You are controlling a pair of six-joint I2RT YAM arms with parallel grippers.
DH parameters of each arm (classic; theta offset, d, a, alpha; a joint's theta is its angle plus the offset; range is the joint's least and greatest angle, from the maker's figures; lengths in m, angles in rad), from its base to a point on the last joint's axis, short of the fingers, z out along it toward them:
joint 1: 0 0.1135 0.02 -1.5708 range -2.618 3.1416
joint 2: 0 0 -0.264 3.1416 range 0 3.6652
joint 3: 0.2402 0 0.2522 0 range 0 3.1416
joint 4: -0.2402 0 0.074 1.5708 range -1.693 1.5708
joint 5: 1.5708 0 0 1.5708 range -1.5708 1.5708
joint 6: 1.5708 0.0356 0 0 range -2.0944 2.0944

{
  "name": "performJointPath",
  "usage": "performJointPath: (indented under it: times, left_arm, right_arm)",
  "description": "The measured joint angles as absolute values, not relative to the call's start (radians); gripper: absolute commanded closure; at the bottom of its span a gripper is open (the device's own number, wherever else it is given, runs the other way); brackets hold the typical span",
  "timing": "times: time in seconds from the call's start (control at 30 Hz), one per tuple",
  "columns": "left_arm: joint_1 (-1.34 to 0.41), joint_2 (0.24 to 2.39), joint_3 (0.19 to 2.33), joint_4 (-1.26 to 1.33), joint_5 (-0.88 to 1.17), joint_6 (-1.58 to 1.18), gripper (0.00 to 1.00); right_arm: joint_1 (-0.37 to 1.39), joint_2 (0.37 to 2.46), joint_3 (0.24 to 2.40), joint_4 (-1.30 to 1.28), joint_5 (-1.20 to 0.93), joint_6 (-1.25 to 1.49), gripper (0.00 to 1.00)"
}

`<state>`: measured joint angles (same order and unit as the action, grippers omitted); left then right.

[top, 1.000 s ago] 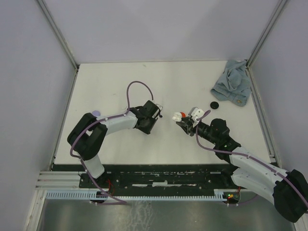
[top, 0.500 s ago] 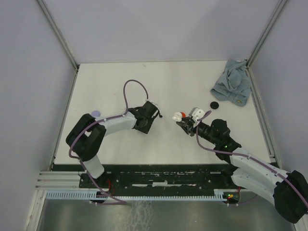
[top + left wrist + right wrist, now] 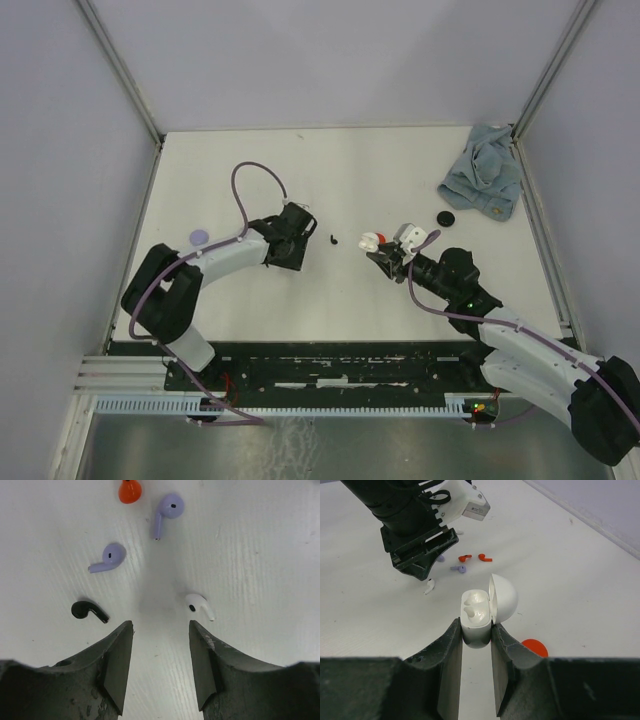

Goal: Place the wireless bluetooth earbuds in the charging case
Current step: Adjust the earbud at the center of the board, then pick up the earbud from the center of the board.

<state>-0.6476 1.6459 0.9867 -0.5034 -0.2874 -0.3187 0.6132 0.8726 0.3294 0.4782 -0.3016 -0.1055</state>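
Several earbuds lie loose on the white table in the left wrist view: a red one (image 3: 129, 491), two lilac ones (image 3: 167, 510) (image 3: 107, 558), a black one (image 3: 89, 611) and a white one (image 3: 199, 605). My left gripper (image 3: 161, 626) is open just short of them, with nothing between its fingers. The black earbud (image 3: 332, 239) shows as a dark speck ahead of the left gripper (image 3: 306, 238). My right gripper (image 3: 476, 625) is shut on the white charging case (image 3: 478, 614). The case's lid (image 3: 504, 598) is flipped open and both sockets are bare.
A red disc (image 3: 535, 647) lies under and right of the held case. A black disc (image 3: 445, 218) and a crumpled blue cloth (image 3: 483, 180) are at the back right. A lilac disc (image 3: 199, 237) sits at the left by the left arm.
My left gripper has opened and drawn back to the left, and the black earbud now lies exposed ahead of it. The right arm and case have stayed still.
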Motion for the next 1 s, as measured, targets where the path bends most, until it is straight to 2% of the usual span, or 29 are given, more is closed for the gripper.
performJointPath:
  times: [0.17,0.27,0.63,1.0]
  left_arm:
    - [-0.648,1.605,0.990,-0.503,-0.221,-0.377,0.47]
    - [-0.647,1.613,0.999,-0.503,-0.189,-0.408,0.52]
    - [-0.629,1.717,1.055,-0.504,-0.146,-0.474,0.57]
    - [-0.628,1.763,1.077,-0.504,-0.128,-0.474,0.73]
  right_arm:
    - [0.613,0.867,0.329,0.478,-0.302,-0.105,0.98]
    - [0.613,0.867,0.329,0.478,-0.302,-0.105,0.98]
    - [0.613,0.867,0.329,0.477,-0.302,-0.106,0.98]
    - [0.613,0.867,0.329,0.477,-0.302,-0.106,0.98]
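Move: The white earbud lies about 4 cm to the left hand's right, 1 cm ahead and 2 cm below its fingertips. At that same depth, one purple earbud is some 6 cm ahead and 2 cm right of the hand, the other about 4 cm ahead and 2 cm left; a black earbud lies 5 cm left and 1 cm ahead. From the right hand the white earbud is some 15 cm left, 4 cm ahead and 17 cm below. The left fingertips come down astride the white earbud's head and narrow onto it, going from about half open to a third. To get there the hand goes right about 3.5 cm, first lifting a centimetre, then sinking nearly 3 cm, while the wrist rolls its left side down some 10 degrees. The right hand stays put, still holding the open case. ##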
